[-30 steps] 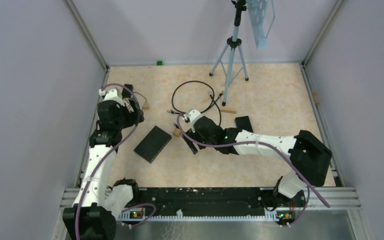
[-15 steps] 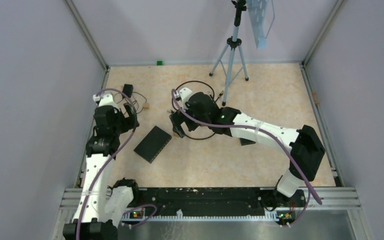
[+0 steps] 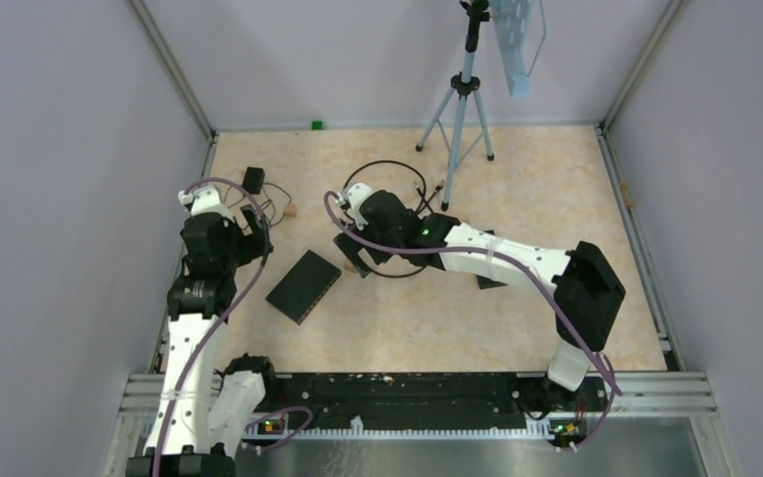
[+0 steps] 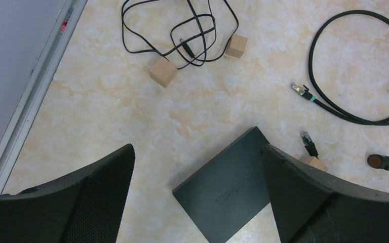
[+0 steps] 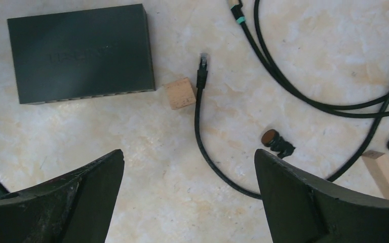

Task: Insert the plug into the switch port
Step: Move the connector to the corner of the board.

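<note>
The black switch [image 3: 303, 286] lies flat left of the table's middle, also showing as the switch [image 4: 230, 187] and the switch [image 5: 81, 53], with its port row along one long side. The black cable's plug [image 5: 201, 66] lies beside a wooden block [image 5: 180, 93], a short way from that side; it is the plug [image 4: 309, 144] in the left wrist view. My right gripper [image 5: 188, 152] hangs open above the bare table just near of the plug, holding nothing. My left gripper [image 4: 197, 152] is open above the table to the left of and behind the switch.
The black cable's loop [image 3: 387, 214] has a second plug with a teal band [image 4: 300, 90]. A thin black wire [image 4: 182, 30] and wooden blocks [image 4: 163, 72] lie at the far left. A tripod [image 3: 462, 99] stands at the back, and a small round part [image 5: 276, 142] lies by the cable.
My right arm has swung left and away from the bases, bringing its gripper over the plug end of the cable. My left gripper has drawn back a little toward the left wall.
</note>
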Tool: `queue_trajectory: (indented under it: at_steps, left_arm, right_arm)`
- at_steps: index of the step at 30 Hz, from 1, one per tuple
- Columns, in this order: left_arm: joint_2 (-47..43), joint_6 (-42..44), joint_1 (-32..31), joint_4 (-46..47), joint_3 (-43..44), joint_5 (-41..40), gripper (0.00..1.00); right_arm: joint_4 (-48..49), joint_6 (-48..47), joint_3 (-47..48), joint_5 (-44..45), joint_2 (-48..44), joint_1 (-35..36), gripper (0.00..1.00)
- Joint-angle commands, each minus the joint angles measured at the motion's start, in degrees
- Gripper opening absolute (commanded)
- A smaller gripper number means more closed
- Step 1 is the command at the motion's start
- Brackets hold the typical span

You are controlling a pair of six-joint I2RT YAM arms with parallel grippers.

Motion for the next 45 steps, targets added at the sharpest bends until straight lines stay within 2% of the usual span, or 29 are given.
queue_trajectory:
  at_steps: [1, 5, 10, 15, 20, 29, 41, 43, 45]
  left_arm:
    - [-0.9, -0.71, 0.28, 0.51, 0.98, -0.52, 0.99]
    - [-1.0, -0.89, 0.25, -0.58, 1.35, -0.4, 0.99]
    - [-0.39, -2.57, 0.32, -2.78, 2.98, 2.23, 0.99]
    - [-1.51, -2.68, 0.25, -2.01, 1.27, 1.09, 0.99]
    - [-0.84, -2.46, 0.27, -1.43, 1.01, 2.0, 0.99]
    - [0.68, -2.19, 0.26, -0.85, 0.81, 3.36, 0.99]
    - [0.56, -2.2, 0.32, -0.71, 0.58, 3.13, 0.99]
    - [0.58, -2.24, 0.29, -0.76, 0.7, 3.03, 0.99]
    - [0.54, -2.2, 0.26, -0.93, 0.72, 2.96, 0.99]
  right_arm:
    - [4.31, -7.41, 1.5, 7.37, 0.68, 1.81, 0.99]
    - [-0.41, -6.97, 6.27, 9.02, 3.77, 0.63, 0.99]
    - [-0.88, -6.33, 7.47, -2.01, 5.68, -3.96, 0.92]
    - [1.4, -9.65, 1.17, -7.91, 7.56, -4.39, 0.85]
    - [10.22, -8.49, -8.87, -10.41, 7.73, -4.39, 0.79]
    - [21.32, -3.4, -15.42, -7.12, 10.57, -4.35, 0.72]
    - [21.67, -6.84, -13.42, -2.25, 15.16, -2.51, 0.52]
    - [21.81, -7.33, -13.42, -0.91, 15.66, -1.84, 0.46]
    - [21.9, -6.34, -13.85, 0.9, 15.66, -1.94, 0.33]
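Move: The cable just behind the connector lies about 3 cm ahead of the right hand, 1 cm to its left and some 14 cm below it. At that depth, the connector is roughly 7 cm ahead and 5 cm left, the wooden block 4 cm ahead and 5 cm left, the black adapter 8 cm ahead and 7 cm right, and the switch's middle level and 14 cm left. From the left hand, that cable is about 4 cm ahead, 21 cm right and 19 cm down. Reach the right gripper forward about 4 cm, then drop it some 13 cm towards the cable behind the connector, drawing back and a little right on the way down. Then ease it forward and left, level and low over the table, closing the wide-open fingers to under half so they straddle the cable beside the wooden block; don't shut them on it yet. ##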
